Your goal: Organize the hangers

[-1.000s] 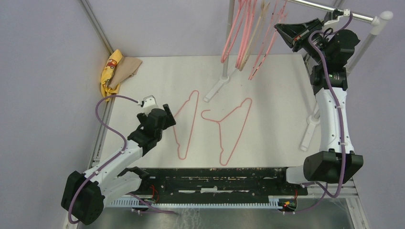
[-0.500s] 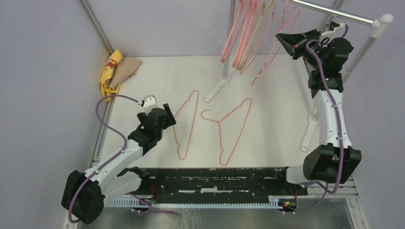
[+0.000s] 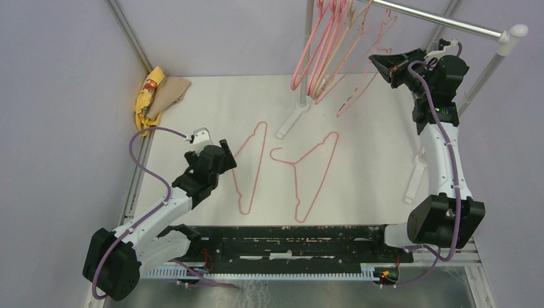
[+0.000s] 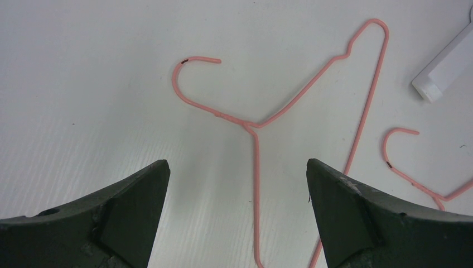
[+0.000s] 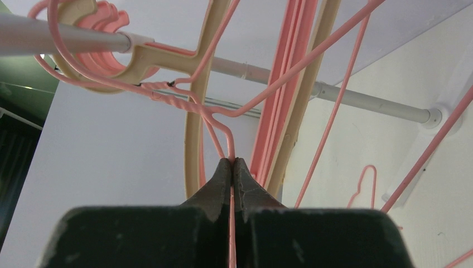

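Note:
Two thin pink wire hangers lie flat on the white table: one [image 3: 251,165] beside my left gripper, one [image 3: 312,174] to its right. My left gripper [image 3: 224,154] is open and empty just above the first hanger [image 4: 255,162], whose stem runs between the fingertips. My right gripper [image 3: 378,63] is raised at the rail [image 3: 442,22] and shut on a thin pink wire hanger [image 5: 223,125] whose hook [image 5: 50,47] loops over the rail. Several pink and beige hangers [image 3: 330,45] hang on the rail to its left.
The white-and-silver rail stand has feet on the table at the back [image 3: 290,119] and at the right [image 3: 416,176]. Yellow and tan cloths [image 3: 154,93] lie at the far left corner. A black rail [image 3: 289,240] runs along the near edge.
My right gripper has moved down and to the left with the wire hanger, swinging the hanging hangers left. The left arm has not moved.

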{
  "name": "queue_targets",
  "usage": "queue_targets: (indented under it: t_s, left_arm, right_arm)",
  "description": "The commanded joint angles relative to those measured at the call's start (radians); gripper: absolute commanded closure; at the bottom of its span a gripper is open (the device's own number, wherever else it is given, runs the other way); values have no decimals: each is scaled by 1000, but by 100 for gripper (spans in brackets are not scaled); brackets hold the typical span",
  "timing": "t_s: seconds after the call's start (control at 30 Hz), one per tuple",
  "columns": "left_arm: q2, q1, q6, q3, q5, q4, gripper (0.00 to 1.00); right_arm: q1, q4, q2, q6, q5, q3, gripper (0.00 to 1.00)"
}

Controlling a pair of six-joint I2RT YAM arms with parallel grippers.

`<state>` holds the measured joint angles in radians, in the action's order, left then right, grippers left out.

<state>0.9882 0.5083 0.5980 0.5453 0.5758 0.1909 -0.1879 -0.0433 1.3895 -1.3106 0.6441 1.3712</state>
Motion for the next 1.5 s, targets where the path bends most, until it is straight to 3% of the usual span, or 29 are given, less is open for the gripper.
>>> queue_targets:
  t_s: [0.0,0.3,0.73,0.93,1.17,1.47]
  left_arm:
    - [-5,4,-31,28,35,-26,1]
    - [3,4,-14,16,26,-39,1]
    - [-27,4,-30,6,57,-17,1]
    - [-2,4,-32,8,58,-30,1]
    - [38,4,-33,4,50,-49,1]
    - [43,4,-39,-11,54,-63,1]
  right_arm:
    - [-3,-17,-126,54,13,-26,99]
    - [-1,-29,-241,80,16,-71,99]
    - [7,-239,-53,-37,-58,-6,99]
    - [53,-122,-109,64,-61,14,99]
    - [84,-112,-207,77,-63,-44,99]
    - [107,-120,-194,77,-114,-27,99]
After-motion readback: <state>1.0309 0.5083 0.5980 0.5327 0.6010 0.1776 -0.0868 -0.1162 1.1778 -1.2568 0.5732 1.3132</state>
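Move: The right hand already pinches a pink wire hanger just below its neck, its hook at the rail; the rail passes about 9 cm above the hand, some 3 cm ahead and 2 cm to its right. The bunch of hung hangers is roughly 9 cm ahead and 9 cm left, centred a little below hand height; the left rail post stands about 15 cm ahead and 20 cm left. From the idle left hand, that part of the rail is around 17 cm ahead, 47 cm right and 40 cm up. Keeping its shut-fingered pinch on the wire hanger, the right hand draws back about 7 cm from the rail and rises some 5 cm with the fingertips tipping up about 10 degrees, then pushes forward and down to almost where it began. It at once backs off again, nearly 7 cm back and as much up, drifting about 4 cm left while the fingertips tilt up some 15 degrees, so the held hook is carried away from the rail. ##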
